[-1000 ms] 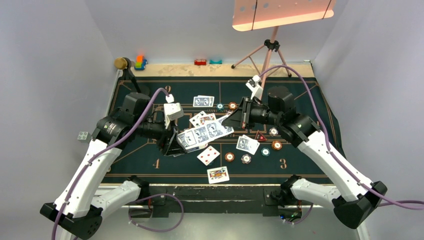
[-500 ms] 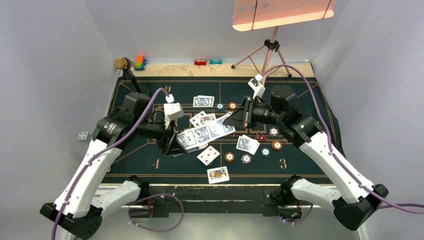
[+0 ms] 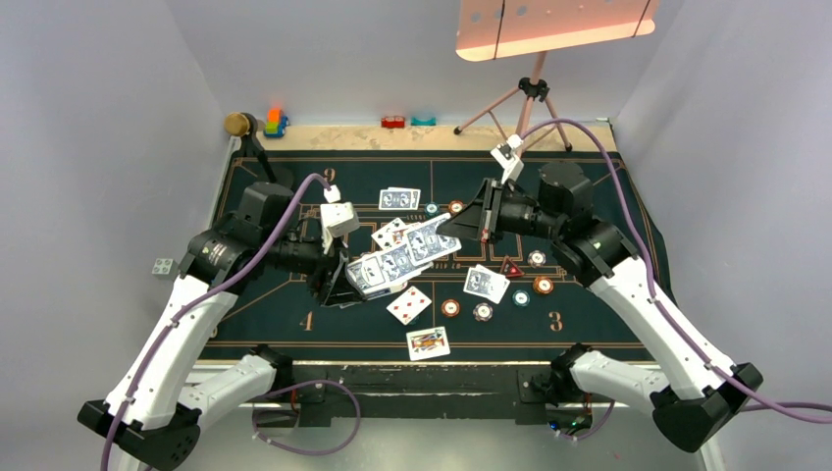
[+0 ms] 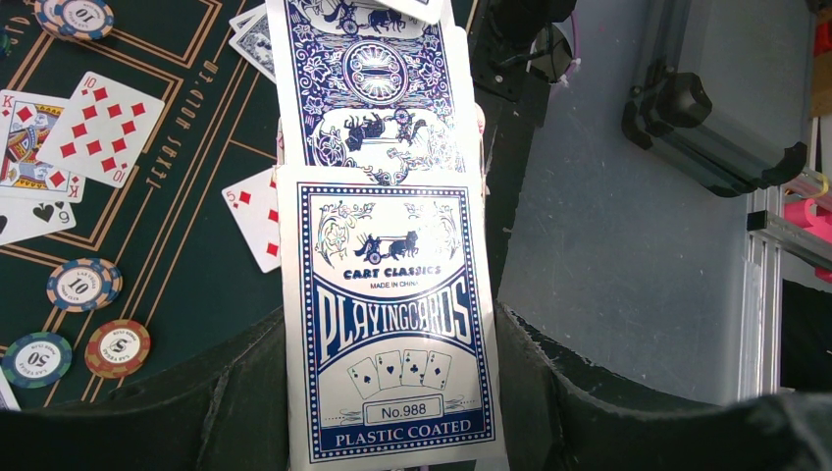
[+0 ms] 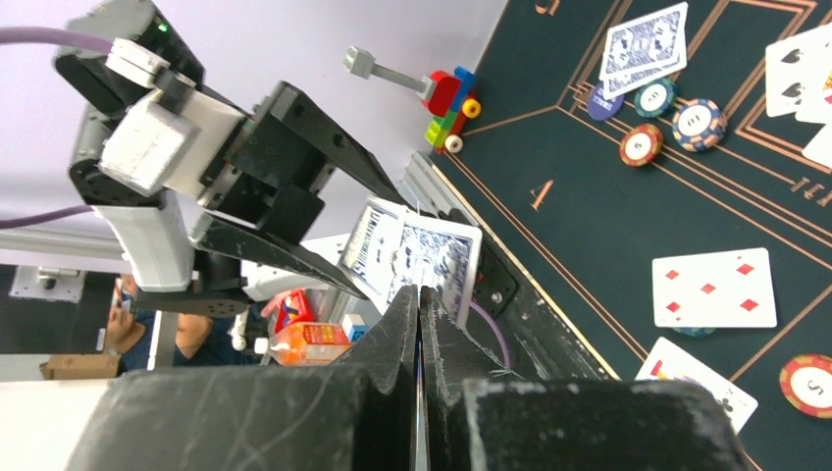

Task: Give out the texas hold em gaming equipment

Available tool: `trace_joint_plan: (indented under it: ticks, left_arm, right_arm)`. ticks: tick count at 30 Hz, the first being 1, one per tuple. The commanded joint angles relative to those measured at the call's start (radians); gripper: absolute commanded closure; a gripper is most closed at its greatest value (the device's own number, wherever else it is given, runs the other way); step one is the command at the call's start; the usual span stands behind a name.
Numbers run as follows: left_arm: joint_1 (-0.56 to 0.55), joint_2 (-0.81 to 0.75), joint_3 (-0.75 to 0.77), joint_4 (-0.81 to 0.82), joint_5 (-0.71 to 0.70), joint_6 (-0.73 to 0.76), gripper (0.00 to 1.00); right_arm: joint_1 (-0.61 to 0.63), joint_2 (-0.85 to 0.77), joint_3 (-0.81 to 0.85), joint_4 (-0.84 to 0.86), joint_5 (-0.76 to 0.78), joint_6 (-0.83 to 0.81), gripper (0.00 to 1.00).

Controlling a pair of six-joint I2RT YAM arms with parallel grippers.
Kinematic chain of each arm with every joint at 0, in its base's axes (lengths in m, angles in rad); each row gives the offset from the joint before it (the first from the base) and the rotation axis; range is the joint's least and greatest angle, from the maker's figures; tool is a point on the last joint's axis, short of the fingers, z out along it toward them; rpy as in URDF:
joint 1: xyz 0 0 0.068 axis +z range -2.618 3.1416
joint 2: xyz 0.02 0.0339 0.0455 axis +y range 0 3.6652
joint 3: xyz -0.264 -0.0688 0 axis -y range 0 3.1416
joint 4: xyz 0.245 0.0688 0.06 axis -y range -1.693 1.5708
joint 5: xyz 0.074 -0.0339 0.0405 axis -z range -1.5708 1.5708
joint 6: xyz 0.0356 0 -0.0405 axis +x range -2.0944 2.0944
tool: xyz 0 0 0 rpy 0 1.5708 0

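Note:
My left gripper [image 3: 338,280] is shut on a blue-and-white playing-card box [image 3: 373,272], held above the green mat [image 3: 589,324]. In the left wrist view the box [image 4: 392,314] fills the gap between the jaws of the left gripper [image 4: 392,417], and a blue-backed card [image 4: 378,88] sticks out of its far end. My right gripper [image 3: 453,228] is shut on that card [image 3: 429,239]. In the right wrist view the card [image 5: 424,257] runs edge-on into the right gripper [image 5: 420,299]. Chips [image 3: 450,308], a red triangle marker [image 3: 511,268] and dealt cards [image 3: 409,305] lie on the mat.
Face-down cards lie at the mat's back [image 3: 399,199] and to the right of centre [image 3: 486,284]. Toy blocks [image 3: 276,123] and a tripod [image 3: 530,98] stand beyond the far edge. A small white block [image 3: 162,266] sits off the mat's left side.
My right gripper has finished closing on the card and drawn back toward the far right, sliding the card further out of the box. The left arm has stayed still.

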Motion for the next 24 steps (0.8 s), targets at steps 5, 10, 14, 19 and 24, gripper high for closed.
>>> trace_joint_plan:
  ticks: [5, 10, 14, 19, 24]
  left_arm:
    - [0.004, -0.019, 0.037, 0.015, 0.026, 0.004, 1.0]
    - [0.004, -0.019, 0.031, 0.012, 0.032, 0.008, 1.0]
    - [0.005, -0.025, 0.032, -0.001, 0.041, 0.009, 1.0]
    - [0.004, -0.036, 0.041, -0.025, 0.042, 0.012, 1.0]
    - [0.004, -0.038, 0.049, -0.04, 0.04, 0.018, 1.0]
  right_arm:
    - [-0.026, 0.061, 0.12, 0.149, -0.097, 0.062, 1.0]
    - [-0.067, 0.088, 0.144, 0.164, -0.087, 0.062, 1.0]
    - [-0.095, 0.181, 0.157, 0.151, -0.028, -0.011, 1.0]
    - [-0.096, 0.39, 0.147, 0.192, 0.02, -0.088, 1.0]
    - [-0.084, 0.583, 0.092, 0.306, 0.087, -0.09, 1.0]
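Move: The right hand holds a card pinched, its lower end over the deck in the left hand, which lies about 13 cm left of the right hand, 6 cm back and 6 cm below. The face-down pair at the far seat is roughly 28 cm ahead, 10 cm left and 32 cm down. Nearer lie the face-up table cards, some 16 cm ahead and 9 cm left; a teal chip sits about 25 cm ahead and 2 cm left. From the left hand, that pair is around 36 cm ahead, 9 cm right and 27 cm below. Forward, in a quickening arc, the right arm carries the pinched card away from the deck: first up about 4 cm with little reach, then out and steeply down towards the far face-down pair, ending some 14 cm farther forward and 3 cm left. The fingers stay shut on the card; their tips lift slightly, then dip about 10 degrees. The left hand keeps its grip on the deck, nearly still. ##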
